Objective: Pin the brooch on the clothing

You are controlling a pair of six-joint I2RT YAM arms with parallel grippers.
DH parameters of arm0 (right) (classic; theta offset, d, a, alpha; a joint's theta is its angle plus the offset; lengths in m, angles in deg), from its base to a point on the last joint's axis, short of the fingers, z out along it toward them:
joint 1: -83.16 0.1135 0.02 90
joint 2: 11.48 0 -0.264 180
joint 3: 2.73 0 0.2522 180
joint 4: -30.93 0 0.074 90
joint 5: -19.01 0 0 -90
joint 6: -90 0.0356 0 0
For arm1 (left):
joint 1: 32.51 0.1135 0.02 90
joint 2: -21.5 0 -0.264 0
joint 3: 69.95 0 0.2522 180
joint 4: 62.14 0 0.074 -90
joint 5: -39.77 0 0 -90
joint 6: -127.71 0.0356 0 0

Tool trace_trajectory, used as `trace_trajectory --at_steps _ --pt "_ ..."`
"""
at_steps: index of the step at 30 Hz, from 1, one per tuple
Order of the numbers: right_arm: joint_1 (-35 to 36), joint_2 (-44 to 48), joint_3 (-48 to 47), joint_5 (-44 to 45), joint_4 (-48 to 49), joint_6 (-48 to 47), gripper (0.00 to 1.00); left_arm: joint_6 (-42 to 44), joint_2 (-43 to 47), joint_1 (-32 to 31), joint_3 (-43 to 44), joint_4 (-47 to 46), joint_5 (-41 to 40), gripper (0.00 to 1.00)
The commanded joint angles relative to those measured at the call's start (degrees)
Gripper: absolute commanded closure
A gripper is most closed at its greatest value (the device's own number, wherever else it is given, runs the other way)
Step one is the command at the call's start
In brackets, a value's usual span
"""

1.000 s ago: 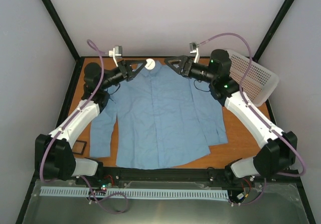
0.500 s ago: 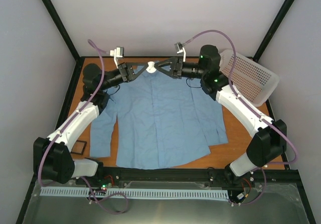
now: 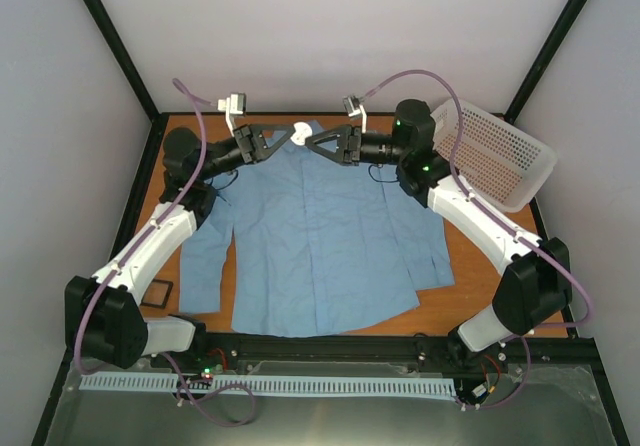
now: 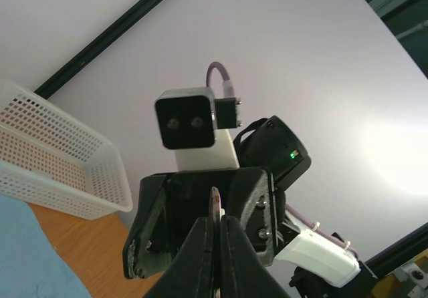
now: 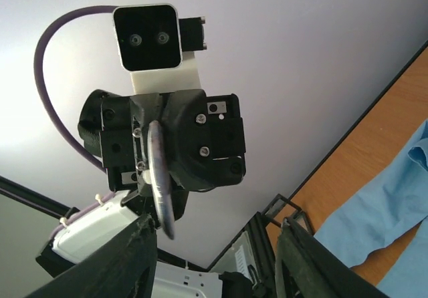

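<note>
The light blue shirt (image 3: 320, 236) lies spread flat on the wooden table. Above its collar my left gripper (image 3: 292, 135) is shut on the small whitish brooch (image 3: 299, 131) and holds it in the air. The left wrist view shows the brooch (image 4: 215, 203) edge-on, pinched between the shut fingers (image 4: 200, 244). My right gripper (image 3: 313, 141) faces it from the right, tips right at the disc. In the right wrist view the brooch (image 5: 160, 178) stands edge-on just above the left finger (image 5: 130, 258). The jaws of the right gripper (image 5: 214, 258) are apart and hold nothing.
A white perforated basket (image 3: 500, 156) sits tilted at the back right corner of the table. A small black square tray (image 3: 158, 290) lies by the shirt's left sleeve. Black frame posts rise at both back corners.
My right arm has swung left along the back of the table up to the brooch, and its jaws have narrowed. The left gripper has kept the brooch in place.
</note>
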Motion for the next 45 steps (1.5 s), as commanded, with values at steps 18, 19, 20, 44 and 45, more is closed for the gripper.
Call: trace_trajectory --at_steps 18,19,20,44,45 --pt "0.35 -0.35 -2.20 2.18 5.32 0.09 0.92 2.59 0.88 -0.47 3.14 0.98 0.74 0.99" --pt "0.35 -0.47 -2.68 1.94 4.72 -0.79 0.96 4.56 0.87 -0.47 4.35 3.99 0.90 0.97" --pt "0.33 -0.56 -3.02 1.46 4.22 -2.06 0.97 6.68 0.92 -0.43 5.79 8.82 1.08 0.88" --pt "-3.72 -2.95 -10.53 -26.05 -21.66 -29.33 0.97 22.71 -2.09 1.01 16.06 33.92 18.06 0.30" --pt "-3.72 -2.83 -10.44 -26.13 -21.80 -29.37 0.97 22.74 -2.69 0.63 16.57 34.04 19.25 0.35"
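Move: The brooch is still pinched by its edge in the left hand, about 2 cm to the right of that hand point. From the right hand, whose half-open fingers face it from the other side, the brooch lies about 1 cm ahead, 1 cm left and some 2 cm above. Far below, the clothing's collar lies roughly 18 cm ahead of the right hand, with no sideways offset, and about 38 cm down. The right fingers shut on the near edge of the brooch while that hand rises about 2 cm; only then do the left fingers open wide and let go. Still gripping, the right hand draws back about 3 cm and 2 cm right, swinging some 20 degrees counter-clockwise and rolling. The open left hand eases back some 2 cm, fingers dipping slightly. ##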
